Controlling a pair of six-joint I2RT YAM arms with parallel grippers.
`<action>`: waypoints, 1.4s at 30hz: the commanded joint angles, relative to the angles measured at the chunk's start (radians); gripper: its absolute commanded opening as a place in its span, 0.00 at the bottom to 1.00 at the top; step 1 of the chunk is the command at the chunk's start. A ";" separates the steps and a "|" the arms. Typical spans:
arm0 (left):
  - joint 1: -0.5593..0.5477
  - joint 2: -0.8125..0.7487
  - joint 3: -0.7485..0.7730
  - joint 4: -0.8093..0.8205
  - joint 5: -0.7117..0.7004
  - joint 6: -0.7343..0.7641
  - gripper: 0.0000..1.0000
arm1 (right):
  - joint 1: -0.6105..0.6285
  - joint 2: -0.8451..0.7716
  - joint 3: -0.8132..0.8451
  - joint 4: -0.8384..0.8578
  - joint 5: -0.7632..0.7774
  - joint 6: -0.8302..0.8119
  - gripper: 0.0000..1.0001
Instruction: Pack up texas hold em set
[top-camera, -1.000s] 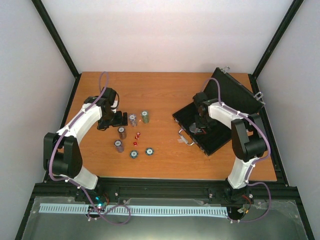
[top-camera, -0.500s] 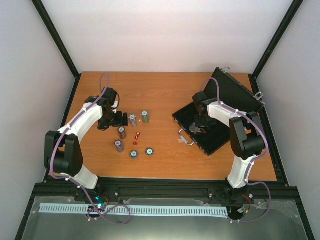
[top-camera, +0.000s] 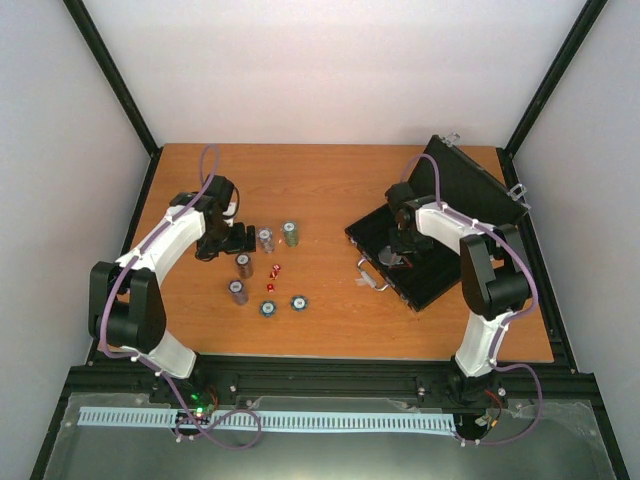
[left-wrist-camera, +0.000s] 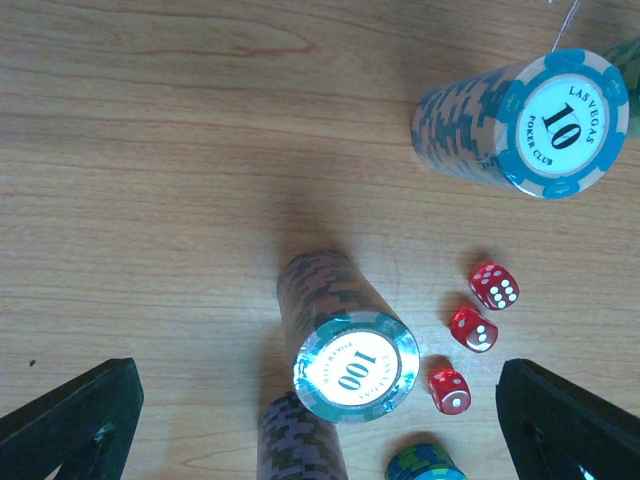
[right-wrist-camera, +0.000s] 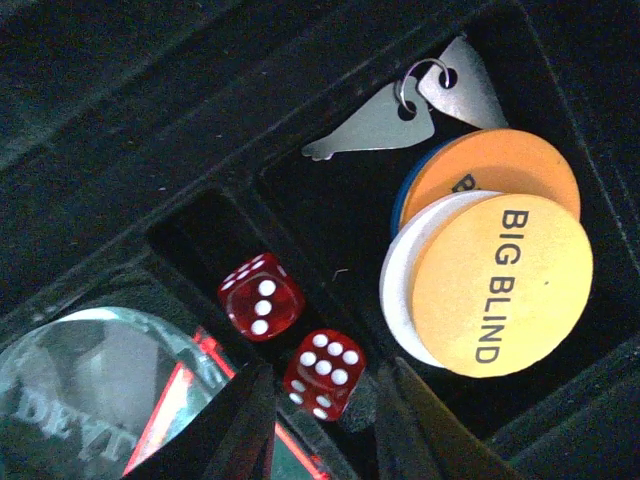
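The black case (top-camera: 440, 278) of the texas hold em set lies open at the right, its lid (top-camera: 470, 185) leaning back. My right gripper (top-camera: 400, 250) reaches into it. In the right wrist view, its jaws (right-wrist-camera: 335, 425) stand slightly apart around a red die (right-wrist-camera: 323, 373), with a gap at the right finger. A second die (right-wrist-camera: 261, 296) lies beside it. My left gripper (top-camera: 238, 237) is wide open over the chip stacks. Between its fingers stands a "100" stack (left-wrist-camera: 345, 345). Three red dice (left-wrist-camera: 473, 329) lie to its right, and a "10" stack (left-wrist-camera: 520, 125) is farther off.
A "BIG BLIND" disc (right-wrist-camera: 500, 285), an orange disc (right-wrist-camera: 490, 175) and keys (right-wrist-camera: 385, 120) share the case compartment. More chip stacks (top-camera: 290, 233) (top-camera: 238, 292) and two flat chips (top-camera: 268, 308) (top-camera: 298, 302) sit on the table. The case handle (top-camera: 375, 280) points toward them.
The right gripper's jaws have spread a little around the die in the case. The left arm held still.
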 joint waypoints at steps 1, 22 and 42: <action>-0.004 -0.009 0.030 0.006 0.008 0.004 1.00 | -0.009 -0.074 0.038 -0.001 -0.034 -0.004 0.35; -0.004 -0.024 0.040 0.006 0.006 -0.011 1.00 | 0.383 0.185 0.507 -0.102 -0.359 -0.133 0.70; -0.004 -0.064 0.015 -0.010 -0.012 0.009 1.00 | 0.530 0.485 0.773 -0.119 -0.510 -0.104 0.66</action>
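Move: The two outermost loose red dice lie about 36 cm to the right hand's left, some 5 cm back and 3 cm lower; a third die is about 3 cm nearer the base and 1 cm farther left than them. From that pair, the blue 10 stack stands 7 cm farther out and 2 cm left, the green stack about 8 cm farther out and 4 cm right, and the brown 100 stack 8 cm left and 1 cm farther out. From the left hand the pair is 8 cm right, 1 cm ahead and 10 cm below. The right hand heads out of the case for the loose dice, its fingers spreading well wider: it climbs roughly 10 cm, sweeps left over the case edge and sinks again, ending some 33 cm to the left, slightly back, above and just right of the dice. On the way the wrist turns counter-clockwise about 40 degrees and rolls its left side up. No touch on the dice or stacks is seen at the end. ##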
